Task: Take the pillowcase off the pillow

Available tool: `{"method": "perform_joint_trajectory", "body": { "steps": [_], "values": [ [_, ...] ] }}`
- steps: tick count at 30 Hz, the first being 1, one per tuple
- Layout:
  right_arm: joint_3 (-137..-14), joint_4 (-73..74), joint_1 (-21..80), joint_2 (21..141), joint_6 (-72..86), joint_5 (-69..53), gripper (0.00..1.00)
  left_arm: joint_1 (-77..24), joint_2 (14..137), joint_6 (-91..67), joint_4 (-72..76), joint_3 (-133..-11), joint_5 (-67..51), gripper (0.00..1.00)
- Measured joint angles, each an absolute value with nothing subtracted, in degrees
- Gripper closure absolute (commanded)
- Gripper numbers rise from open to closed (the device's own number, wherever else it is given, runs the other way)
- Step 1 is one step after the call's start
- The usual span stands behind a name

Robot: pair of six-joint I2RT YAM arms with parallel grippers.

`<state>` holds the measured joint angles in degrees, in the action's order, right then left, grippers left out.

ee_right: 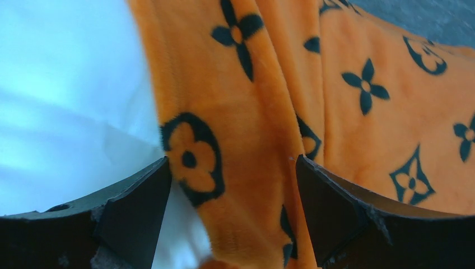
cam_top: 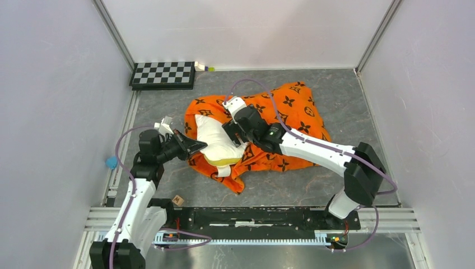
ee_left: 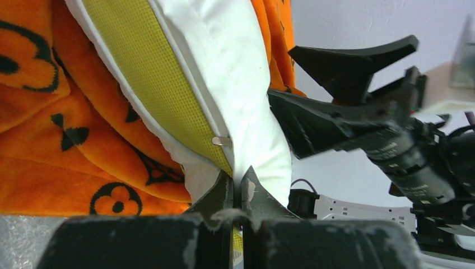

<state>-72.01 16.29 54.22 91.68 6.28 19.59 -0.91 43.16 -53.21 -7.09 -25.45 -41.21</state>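
The orange pillowcase (cam_top: 285, 120) with black motifs lies crumpled mid-table, covering most of the pillow (cam_top: 215, 140). The pillow's white end with its yellow-green band (cam_top: 223, 162) sticks out of the case's left opening. My left gripper (cam_top: 200, 147) is shut on the pillow's white corner (ee_left: 246, 112), pinched between the fingertips in the left wrist view (ee_left: 242, 182). My right gripper (cam_top: 238, 136) is open, its fingers (ee_right: 134, 207) straddling a fold of the pillowcase edge (ee_right: 235, 168) beside the white pillow (ee_right: 67, 101).
A black-and-white checkerboard (cam_top: 163, 74) lies at the back left. A small wooden block (cam_top: 178, 200) sits near the front rail, and a blue object (cam_top: 111, 162) lies at the left wall. White walls enclose the grey table (cam_top: 336, 84).
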Motion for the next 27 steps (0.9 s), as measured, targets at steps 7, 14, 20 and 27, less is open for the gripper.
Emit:
{"method": "perform_joint_trajectory", "body": {
  "steps": [7,14,20,27],
  "values": [
    [-71.7,21.3,53.8,94.3,7.0,31.7,0.14,-1.1,42.5,-50.2,-14.6,-30.5,-40.5,0.98],
    [-56.8,19.6,39.6,88.0,10.4,34.9,0.12,-1.6,42.4,-44.0,-24.5,-39.0,-37.3,0.98],
    [-52.7,19.1,32.8,78.8,9.3,32.2,0.13,-1.8,43.8,-43.2,-25.1,-40.9,-37.6,0.98],
    [-52.8,18.9,36.6,72.2,3.2,17.7,0.13,-1.7,43.8,-43.4,-22.4,-40.9,-38.1,0.98]
  ]
}}
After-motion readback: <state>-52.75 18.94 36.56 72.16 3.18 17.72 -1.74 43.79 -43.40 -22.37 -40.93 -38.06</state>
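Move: Just right of the right hand, some 4 cm, and a couple of cm ahead and 6 below, runs the pillowcase's mouth edge. The bare pillow's middle is about 4 cm to that hand's left, 1 back and 7 below; the bunched pillowcase body 19 cm right, 3 ahead, 10 below. From the left hand, which already pinches the pillow's corner, the pillow's middle lies 5 cm right, 3 ahead and 4 below; the mouth edge 14 right, 6 ahead, 4 below. Sweeping rightward with its fingers kept wide open, the right hand pushes the pillowcase's mouth along the pillow, going about 22 cm right while sinking some 7 and turning clockwise, then it comes back left about 6 cm, rising and unwinding. The left hand keeps its pinch on the pillow's corner and lifts it about 5 cm, rolling slightly. ##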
